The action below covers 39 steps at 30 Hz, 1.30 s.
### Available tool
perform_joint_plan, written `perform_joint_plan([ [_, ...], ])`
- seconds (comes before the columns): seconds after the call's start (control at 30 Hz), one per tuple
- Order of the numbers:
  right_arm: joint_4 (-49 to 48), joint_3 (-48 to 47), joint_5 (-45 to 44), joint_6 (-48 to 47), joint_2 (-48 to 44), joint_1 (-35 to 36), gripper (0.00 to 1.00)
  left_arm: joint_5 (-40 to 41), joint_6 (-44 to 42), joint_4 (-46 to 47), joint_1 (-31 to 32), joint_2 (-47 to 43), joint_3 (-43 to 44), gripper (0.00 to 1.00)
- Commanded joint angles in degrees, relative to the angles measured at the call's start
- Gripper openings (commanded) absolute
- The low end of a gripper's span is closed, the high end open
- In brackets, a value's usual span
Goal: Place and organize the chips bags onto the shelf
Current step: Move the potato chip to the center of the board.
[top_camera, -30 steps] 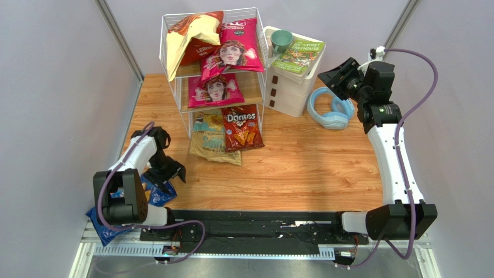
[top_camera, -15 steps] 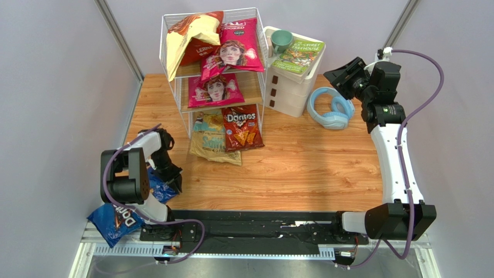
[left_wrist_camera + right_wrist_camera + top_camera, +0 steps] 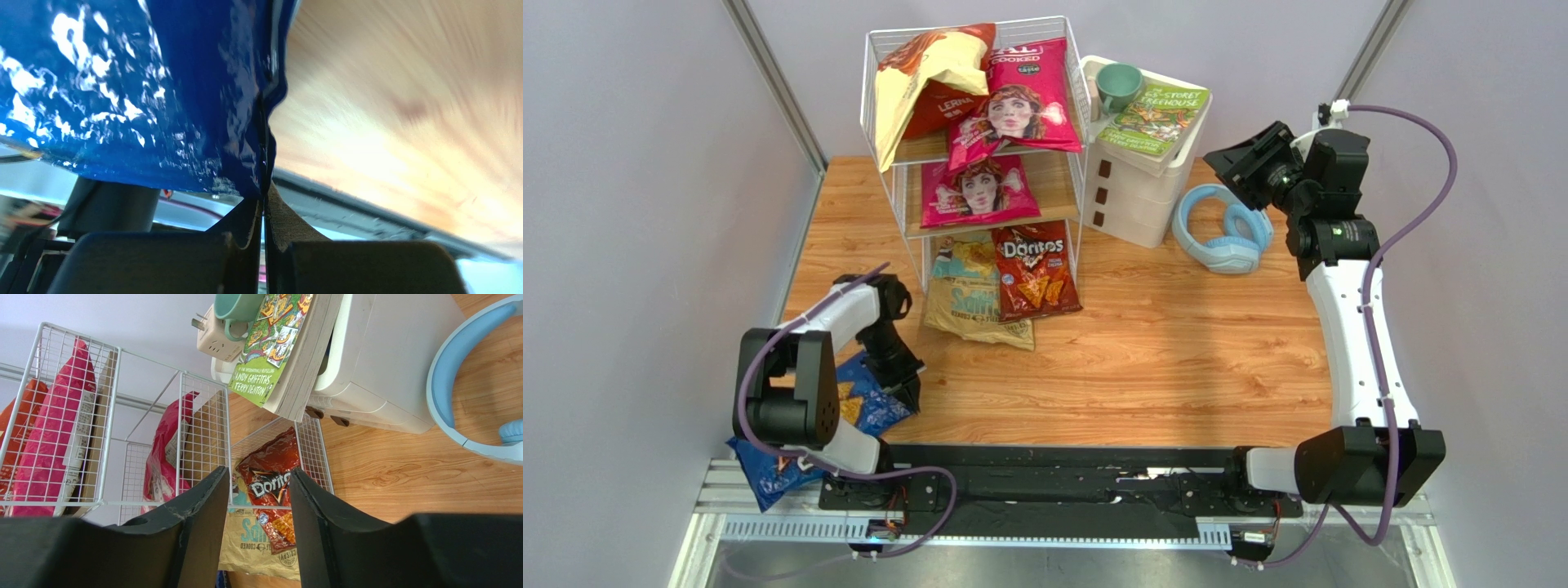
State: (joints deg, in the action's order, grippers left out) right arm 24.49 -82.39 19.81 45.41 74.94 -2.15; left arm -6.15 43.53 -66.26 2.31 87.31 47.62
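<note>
The blue Doritos bag [image 3: 844, 402] lies at the table's near left corner, partly over the edge. My left gripper [image 3: 898, 371] is shut on its right edge; in the left wrist view the blue foil [image 3: 153, 92] runs into the pinched jaws [image 3: 265, 197]. The shelf [image 3: 881, 147] stands at the back. An orange-and-cream bag [image 3: 918, 83] and a magenta bag [image 3: 1028, 104] are on its top tier, and another magenta bag [image 3: 977, 191] is on the middle tier. The red Doritos [image 3: 1033, 270] and a tan-and-teal bag [image 3: 967, 304] stick out of the bottom tier. My right gripper [image 3: 1244, 159] hangs open and empty, high at the right.
A white drawer unit [image 3: 1136, 196] beside the shelf carries a green book [image 3: 1155, 119] and a teal mug [image 3: 1119, 83]. Blue headphones [image 3: 1220, 233] lie to its right. Grey walls close in both sides. The right wrist view looks at the shelf's mesh side [image 3: 202, 416].
My left gripper has closed on the blue bag's edge and shifted a little right along the near edge, pulling the bag with it. The right gripper has drifted slightly to the right.
</note>
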Motion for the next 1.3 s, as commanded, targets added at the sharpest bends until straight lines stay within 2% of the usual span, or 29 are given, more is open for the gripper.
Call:
perform_joint_plan([
  [0.0, -3.05, -0.49, 2.07, 1.35, 0.30, -0.31, 0.43, -2.46, -0.38, -3.35, 6.21, -4.24, 3.80, 0.00],
  [0.2, -0.06, -3.13, 2.51, -0.93, 1.79, 0.39, 0.43, -3.51, 1.82, -5.37, 14.30, -5.39, 5.56, 0.00],
  [0.37, -1.20, -2.25, 2.42, -0.59, 1.70, 0.57, 0.44, -5.27, 4.54, -1.70, 21.50, -7.07, 2.84, 0.00],
  [0.5, -1.90, -0.32, 2.60, -0.06, 1.00, 1.45, 0.44, -7.47, 4.29, 0.95, 30.54, -1.55, 5.55, 0.00],
  [0.63, -0.94, -0.14, 2.77, -0.06, 1.09, 1.89, 0.44, -7.30, 1.56, -0.71, 40.29, 4.88, 13.80, 0.00],
  [0.8, -0.94, -0.40, 2.51, -0.58, 1.26, 1.89, 0.44, -4.66, 2.26, -3.44, 43.57, 4.72, 19.00, 0.00],
  [0.93, -1.72, 0.91, 2.60, 0.38, 1.00, 1.89, 0.45, -5.19, 1.74, -0.63, 44.54, 2.61, 19.61, 0.00],
  [1.1, -1.20, 0.39, 1.98, 0.12, 0.83, 1.89, 0.45, -6.06, -2.04, -0.62, 47.17, 6.89, 24.44, 0.00],
  [1.27, 0.12, -0.14, 0.58, -0.50, 0.56, 1.89, 0.45, -3.96, -7.13, -3.43, 51.13, 13.57, 34.64, 0.00],
])
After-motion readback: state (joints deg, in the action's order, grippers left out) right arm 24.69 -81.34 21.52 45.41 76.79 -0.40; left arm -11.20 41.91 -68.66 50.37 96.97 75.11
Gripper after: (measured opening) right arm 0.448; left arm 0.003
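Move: The left hand holds a corner of the blue potato chip bag; the clear middle of the board lies about 25 cm to its right, 6 cm ahead and 3 cm below. The gold bag is some 20 cm ahead and 12 cm right of the hand, the red Doritos about 24 cm ahead and 23 cm right. From the right hand, that middle is roughly 31 cm left, 20 cm back and 35 cm below. Still pinching its corner, the left hand drags the potato chip some 20 cm right, 6 up, turning clockwise. ##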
